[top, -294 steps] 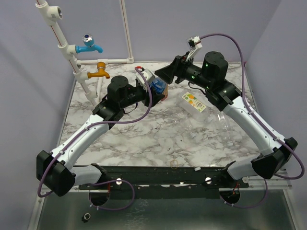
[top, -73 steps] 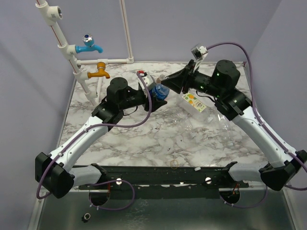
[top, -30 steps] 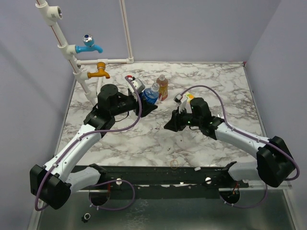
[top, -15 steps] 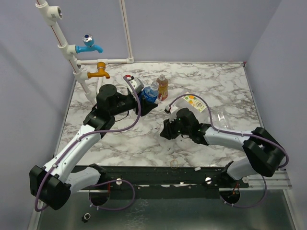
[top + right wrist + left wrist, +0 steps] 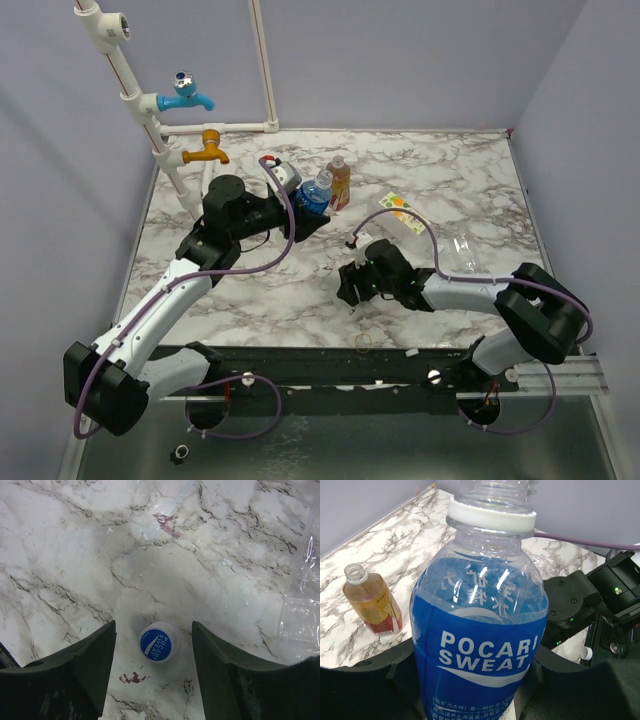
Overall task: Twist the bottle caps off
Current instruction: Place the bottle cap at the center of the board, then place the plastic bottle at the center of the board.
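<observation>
My left gripper (image 5: 304, 213) (image 5: 475, 680) is shut on the blue-labelled bottle (image 5: 314, 194) (image 5: 480, 630), holding it upright. Its threaded neck is bare, with only a white collar ring (image 5: 492, 516) left on it. My right gripper (image 5: 347, 290) (image 5: 153, 630) is low over the marble near the table's middle, open. A blue-and-white bottle cap (image 5: 158, 645) lies loose on the table between its fingers (image 5: 95, 665), touching neither. The amber bottle (image 5: 340, 182) (image 5: 372, 602) stands uncapped just behind the blue one.
A squarish labelled bottle (image 5: 405, 214) and a clear plain bottle (image 5: 463, 250) (image 5: 305, 600) lie to the right. A thin yellowish ring (image 5: 365, 341) rests near the front edge. Blue (image 5: 186, 96) and orange (image 5: 209, 151) taps on white pipe stand at the back left.
My right gripper sank towards the front of the table, then opened, leaving the blue-and-white cap on the marble. The left gripper kept its hold on the blue bottle.
</observation>
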You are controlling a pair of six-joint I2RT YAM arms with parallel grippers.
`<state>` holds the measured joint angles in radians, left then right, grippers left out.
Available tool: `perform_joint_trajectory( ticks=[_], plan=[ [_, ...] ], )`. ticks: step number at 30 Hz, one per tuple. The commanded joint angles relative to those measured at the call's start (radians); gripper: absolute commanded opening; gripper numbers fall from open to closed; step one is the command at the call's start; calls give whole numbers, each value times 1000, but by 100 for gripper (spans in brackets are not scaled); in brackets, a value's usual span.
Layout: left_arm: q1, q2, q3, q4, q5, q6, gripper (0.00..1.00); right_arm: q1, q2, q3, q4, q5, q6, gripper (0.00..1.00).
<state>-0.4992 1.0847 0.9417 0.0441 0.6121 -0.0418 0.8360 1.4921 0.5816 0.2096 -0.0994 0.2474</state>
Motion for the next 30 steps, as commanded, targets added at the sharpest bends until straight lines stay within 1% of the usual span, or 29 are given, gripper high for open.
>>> perform_joint_trajectory(
  ticks=[1, 4, 7, 10, 13, 17, 21, 26, 30],
  plan=[
    [2, 8, 15, 32, 34, -7, 0, 8, -31, 38, -23, 39, 10, 69],
    [3, 12, 20, 34, 36, -8, 0, 6, -103, 88, -93, 64, 6, 72],
    [4, 11, 21, 33, 39, -14, 0, 6, -229, 166, -167, 84, -24, 77],
    [4, 3, 7, 33, 46, -22, 0, 5, -343, 284, -238, 70, -68, 82],
    [4, -10, -8, 34, 51, -19, 0, 5, -397, 397, -287, 27, -106, 86],
    [4, -19, -20, 35, 74, -11, 0, 6, -411, 526, -304, -59, -130, 89],
    [3, -27, -26, 34, 133, -1, 0, 6, -380, 609, -276, -142, -130, 91],
    [2, -37, -30, 34, 184, 11, 0, 6, -326, 662, -244, -179, -131, 90],
    [2, -44, -35, 34, 210, 11, 0, 6, -294, 669, -227, -176, -124, 86]
  ],
)
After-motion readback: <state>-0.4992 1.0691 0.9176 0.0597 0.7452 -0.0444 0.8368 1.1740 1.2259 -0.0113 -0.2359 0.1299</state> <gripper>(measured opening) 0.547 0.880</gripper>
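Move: The right hand hangs empty about 2 cm over the board, with the blue cap straight under it, already released between its fingers. The blue bottle it goes for is held up in the left hand's own fingers, its middle about 2 cm above that hand. From the right hand, the bottle is roughly 30 cm up, 6 ahead and 7 left. The amber bottle stands some 21 cm ahead and 3 left of the right hand, its middle about 7 cm up. Still gripping the blue bottle, the left hand stays nearly put, then late on draws it about 2.5 cm back with a slight clockwise turn. The right hand leaves the cap, opening wider, and shoots up nearly 40 cm, then eases left by a few centimetres towards the bottle's open mouth, its fingers swinging some 45 degrees from slanting down to about level; no touch on the bottle can be seen. ##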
